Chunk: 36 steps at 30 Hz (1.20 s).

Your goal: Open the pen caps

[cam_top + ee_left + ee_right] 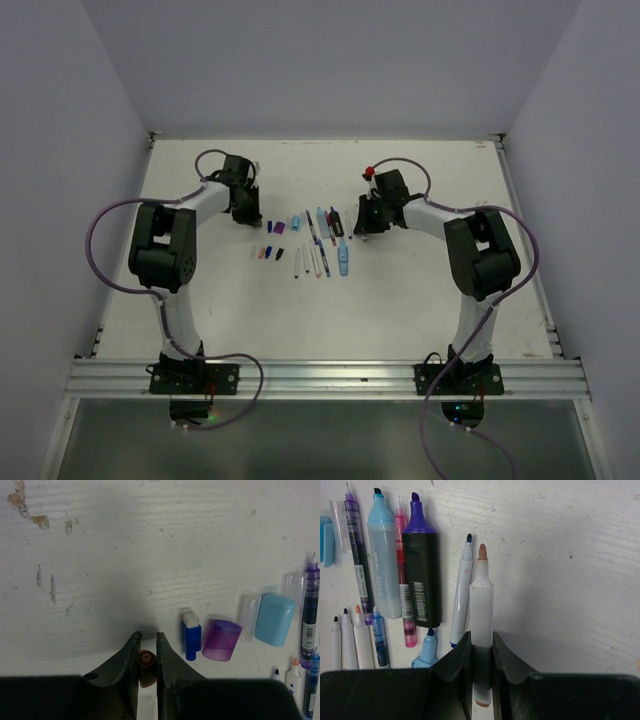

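Observation:
My left gripper (148, 636) is shut on a small orange-brown pen cap (146, 666), held just above the white table (150, 555). To its right lie a blue cap with a white piece (190, 636), a purple cap (221, 640) and a light-blue cap (274, 619). My right gripper (481, 636) is shut on the body of a white pen (481, 605); its orange tip is bare and points away. In the top view the left gripper (243, 215) and right gripper (362, 228) flank the row of pens (315, 245).
Left of the held pen lie uncapped pens: a white blue-tipped one (461, 590), a black purple-tipped highlighter (420, 570), a pink pen (405, 580) and a light-blue marker (383, 560). Loose caps (270, 250) sit left of the pens. White walls ring the table.

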Motion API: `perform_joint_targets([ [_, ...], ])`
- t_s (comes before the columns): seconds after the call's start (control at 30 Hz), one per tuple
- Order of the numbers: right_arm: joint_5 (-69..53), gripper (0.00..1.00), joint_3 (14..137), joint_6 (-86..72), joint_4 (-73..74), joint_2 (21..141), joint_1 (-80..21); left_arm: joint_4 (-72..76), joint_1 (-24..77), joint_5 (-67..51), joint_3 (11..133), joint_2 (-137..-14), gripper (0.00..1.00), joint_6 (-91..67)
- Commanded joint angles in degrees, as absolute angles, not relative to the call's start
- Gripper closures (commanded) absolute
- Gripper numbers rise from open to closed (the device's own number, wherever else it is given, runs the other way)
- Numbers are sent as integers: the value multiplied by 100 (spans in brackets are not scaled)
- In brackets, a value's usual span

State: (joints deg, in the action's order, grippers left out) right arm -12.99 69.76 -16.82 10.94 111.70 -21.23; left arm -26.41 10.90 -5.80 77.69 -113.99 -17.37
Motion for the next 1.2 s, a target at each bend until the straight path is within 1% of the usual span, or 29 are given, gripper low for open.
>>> perform_joint_targets([
  [0.0, -1248, 87, 7216, -1538, 1178, 11320, -2092, -2549, 1072, -721, 7805, -11461, 85, -1731],
  [0.07, -1301, 83, 7251, -1547, 1178, 11381, -2101, -2523, 1063, -773, 7770, -11487, 80, -1766],
  [0.13, -1301, 80, 7260, -1564, 1187, 11399, -2101, -2522, 1063, -791, 7770, -11513, 76, -1784],
  [0.17, -1309, 76, 7251, -1564, 1178, 11391, -2101, -2514, 1063, -791, 7752, -11522, 74, -1802],
  [0.27, -1310, 69, 7233, -1582, 1204, 11347, -2101, -2505, 1063, -774, 7743, -11540, 70, -1846],
  [0.47, -1283, 62, 7146, -1687, 1178, 11233, -2101, -2514, 1063, -774, 7708, -11566, 63, -1916],
  [0.6, -1266, 57, 7110, -1758, 1151, 11057, -2101, -2531, 1063, -703, 7699, -11505, 60, -1951],
  [0.63, -1257, 56, 7110, -1775, 1151, 10926, -2092, -2540, 1063, -703, 7699, -11479, 60, -1960],
  [0.73, -1161, 48, 7136, -1793, 1213, 10540, -2092, -2558, 1055, -642, 7717, -11251, 57, -2021],
  [0.83, -985, 44, 7146, -1802, 1353, 10092, -2092, -2619, 1055, -502, 7778, -10831, 55, -2135],
  [0.9, -687, 36, 7154, -1802, 1450, 9538, -2092, -2698, 1055, -396, 7831, -10548, 52, -2206],
  [0.93, -572, 32, 7207, -1758, 1502, 9345, -2092, -2724, 1046, -265, 7892, -10225, 49, -2223],
  [0.97, -319, 26, 7233, -1732, 1642, 9177, -2092, -2742, 1046, -203, 7910, -10039, 45, -2250],
  [1.03, -63, 18, 7382, -1618, 1827, 8580, -2100, -2786, 1046, -27, 7971, -9450, 38, -2267],
  [1.07, 95, 16, 7426, -1565, 1993, 8352, -2092, -2795, 1046, 182, 7980, -9239, 32, -2259],
  [1.1, 410, 13, 7462, -1521, 2073, 7949, -2100, -2795, 1046, 289, 7980, -8776, 29, -2241],
  [1.13, 622, 6, 7523, -1416, 2135, 7693, -2092, -2795, 1046, 508, 7972, -8537, 21, -2206],
  [1.17, 815, 2, 7532, -1363, 2240, 7464, -2092, -2786, 1046, 623, 7963, -8291, 17, -2171],
])
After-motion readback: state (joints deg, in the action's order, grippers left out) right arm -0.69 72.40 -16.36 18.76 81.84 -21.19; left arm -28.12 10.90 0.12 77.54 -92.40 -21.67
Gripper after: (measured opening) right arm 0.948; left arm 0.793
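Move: Between the left fingers sits the brown cap; from that hand the blue cap lies about 3 cm right and 1 cm back, the purple cap some 6 cm right and 1 cm back, and the peach cap about 10 cm straight back. The right hand holds the brown-tipped marker, its middle some 2 cm ahead. From it the blue-tipped marker lies 2 cm left, 3 cm ahead, and the black highlighter 5 cm left, 5 cm ahead. All lie roughly 1 cm below the hand points. Letting go on both sides at once: low over the table, the left fingers part from the brown cap and the right ones from the marker, nearly without travel. Then both hands speed upward, still opening wide, the left by some 15 cm, the right by about 22 cm, each tilting its fingers forward 20 to 25 degrees; the right also drifts 4 cm to its right. ##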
